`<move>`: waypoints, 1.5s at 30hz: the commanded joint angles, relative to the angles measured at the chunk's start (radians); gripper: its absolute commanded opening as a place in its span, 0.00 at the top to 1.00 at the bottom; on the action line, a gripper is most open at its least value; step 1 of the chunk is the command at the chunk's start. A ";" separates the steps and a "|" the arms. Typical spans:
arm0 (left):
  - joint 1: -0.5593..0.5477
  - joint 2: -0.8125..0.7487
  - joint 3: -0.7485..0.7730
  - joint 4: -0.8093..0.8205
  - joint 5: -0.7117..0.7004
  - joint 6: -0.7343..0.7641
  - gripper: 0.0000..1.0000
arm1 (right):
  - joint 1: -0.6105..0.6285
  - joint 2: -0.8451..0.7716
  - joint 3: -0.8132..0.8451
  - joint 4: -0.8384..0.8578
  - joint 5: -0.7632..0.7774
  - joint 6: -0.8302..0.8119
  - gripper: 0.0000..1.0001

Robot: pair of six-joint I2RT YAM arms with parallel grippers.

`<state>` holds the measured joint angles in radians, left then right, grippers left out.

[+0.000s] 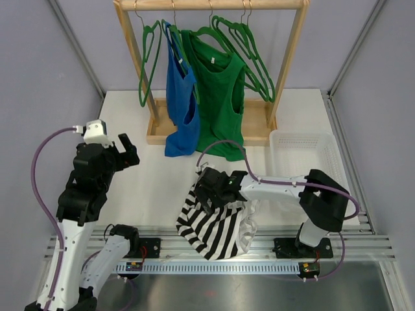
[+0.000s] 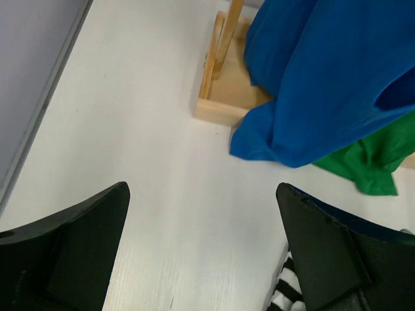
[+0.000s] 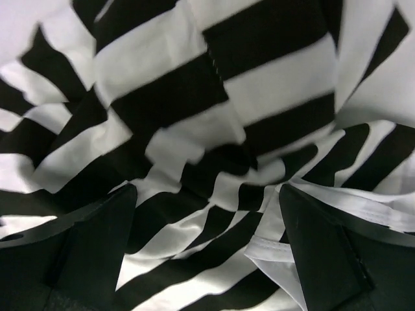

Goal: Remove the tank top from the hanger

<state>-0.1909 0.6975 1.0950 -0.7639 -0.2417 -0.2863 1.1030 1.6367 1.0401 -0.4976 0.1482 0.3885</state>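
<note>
A black-and-white striped tank top (image 1: 214,230) lies crumpled on the table's near edge, off any hanger, and fills the right wrist view (image 3: 194,97). My right gripper (image 1: 211,188) hovers just over its upper part, jaws wide open (image 3: 207,253), fabric below them and not pinched. A blue tank top (image 1: 181,97) and a green tank top (image 1: 219,91) hang on green hangers on the wooden rack (image 1: 295,52). My left gripper (image 1: 126,150) is open above bare table at the left (image 2: 202,246), facing the blue top's hem (image 2: 324,84), with nothing between its fingers.
An empty green hanger (image 1: 149,58) hangs at the rack's left end, and more empty hangers (image 1: 249,52) at its right. A white basket (image 1: 305,152) stands to the right of the rack base (image 2: 224,107). Grey walls close in both sides.
</note>
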 commanded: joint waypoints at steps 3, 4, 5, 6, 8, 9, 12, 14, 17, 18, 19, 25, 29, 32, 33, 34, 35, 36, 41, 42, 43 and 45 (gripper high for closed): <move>0.004 -0.099 -0.151 0.106 -0.056 0.045 0.01 | 0.032 0.078 0.003 0.033 0.053 -0.017 0.19; 0.004 -0.119 -0.167 0.113 -0.051 0.044 0.01 | 0.035 0.077 -0.006 0.047 0.053 -0.023 0.31; 0.004 -0.124 -0.178 0.121 -0.048 0.044 0.01 | 0.041 0.049 -0.017 0.062 0.054 -0.023 0.44; 0.004 -0.125 -0.187 0.123 -0.044 0.042 0.01 | 0.043 0.025 -0.031 0.082 0.054 -0.023 0.61; 0.004 -0.124 -0.190 0.126 -0.036 0.041 0.01 | 0.043 -0.058 -0.066 0.122 0.057 -0.026 0.72; 0.004 -0.124 -0.193 0.129 -0.019 0.041 0.01 | 0.043 -0.087 -0.072 0.120 0.068 -0.028 0.86; 0.004 -0.122 -0.202 0.133 0.007 0.036 0.01 | 0.041 -0.196 -0.055 0.067 0.134 -0.042 1.00; 0.004 -0.124 -0.208 0.140 0.025 0.038 0.01 | 0.041 -0.273 -0.023 -0.002 0.174 -0.053 1.00; 0.004 -0.127 -0.210 0.140 0.038 0.036 0.01 | 0.038 -0.348 0.053 -0.114 0.292 -0.069 1.00; 0.004 -0.128 -0.210 0.141 0.038 0.035 0.01 | 0.035 -0.362 0.076 -0.148 0.350 -0.071 1.00; 0.004 -0.128 -0.211 0.143 0.038 0.035 0.01 | 0.023 -0.382 0.133 -0.213 0.376 -0.077 1.00; 0.004 -0.133 -0.216 0.144 0.048 0.035 0.01 | -0.038 -0.454 0.394 -0.398 0.510 -0.146 1.00; 0.004 -0.142 -0.218 0.146 0.044 0.035 0.01 | -0.145 -0.475 0.582 -0.495 0.562 -0.212 1.00; 0.004 -0.153 -0.219 0.146 0.042 0.035 0.01 | -0.199 -0.475 0.701 -0.545 0.637 -0.269 1.00; 0.004 -0.154 -0.219 0.146 0.042 0.035 0.01 | -0.236 -0.475 0.745 -0.574 0.669 -0.286 1.00; 0.004 -0.156 -0.218 0.146 0.041 0.036 0.01 | -0.252 -0.477 0.761 -0.582 0.683 -0.295 1.00; 0.004 -0.158 -0.221 0.146 0.036 0.035 0.01 | -0.261 -0.483 0.771 -0.587 0.692 -0.303 1.00; 0.004 -0.158 -0.221 0.146 0.032 0.035 0.01 | -0.282 -0.489 0.778 -0.581 0.721 -0.319 1.00; 0.004 -0.150 -0.221 0.144 0.015 0.029 0.01 | -0.328 -0.511 0.729 -0.570 0.853 -0.330 1.00; 0.004 -0.148 -0.221 0.144 0.015 0.029 0.01 | -0.334 -0.511 0.678 -0.575 0.858 -0.303 1.00; 0.004 -0.147 -0.219 0.144 0.015 0.029 0.01 | -0.359 -0.511 0.645 -0.570 0.855 -0.286 1.00; 0.004 -0.142 -0.218 0.143 0.015 0.026 0.01 | -0.394 -0.515 0.521 -0.541 0.808 -0.228 1.00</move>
<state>-0.1909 0.5503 0.8749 -0.6781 -0.2142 -0.2592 0.7494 1.1030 1.6886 -1.0580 0.9215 0.1032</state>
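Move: The right hand is open and pointing down close over the striped tank top, whose middle is about 3 cm below it, 3 cm back and 3 cm to its right. From that hand, the white basket is about 12 cm ahead and 30 cm right. The hanging green tank top is some 30 cm ahead, 3 cm right and 20 cm up. The striped top lies roughly 10 cm back, 26 cm right and 29 cm below the left hand. The right fingers pinch the striped tank top, shutting after a dip of about 3 cm, and keep hold while the hand climbs some 40 cm, swinging right and a little forward to end over the basket. The wrist tips up about 50 degrees from pointing down and turns clockwise. The open left hand sinks about 5 cm, then waits. ##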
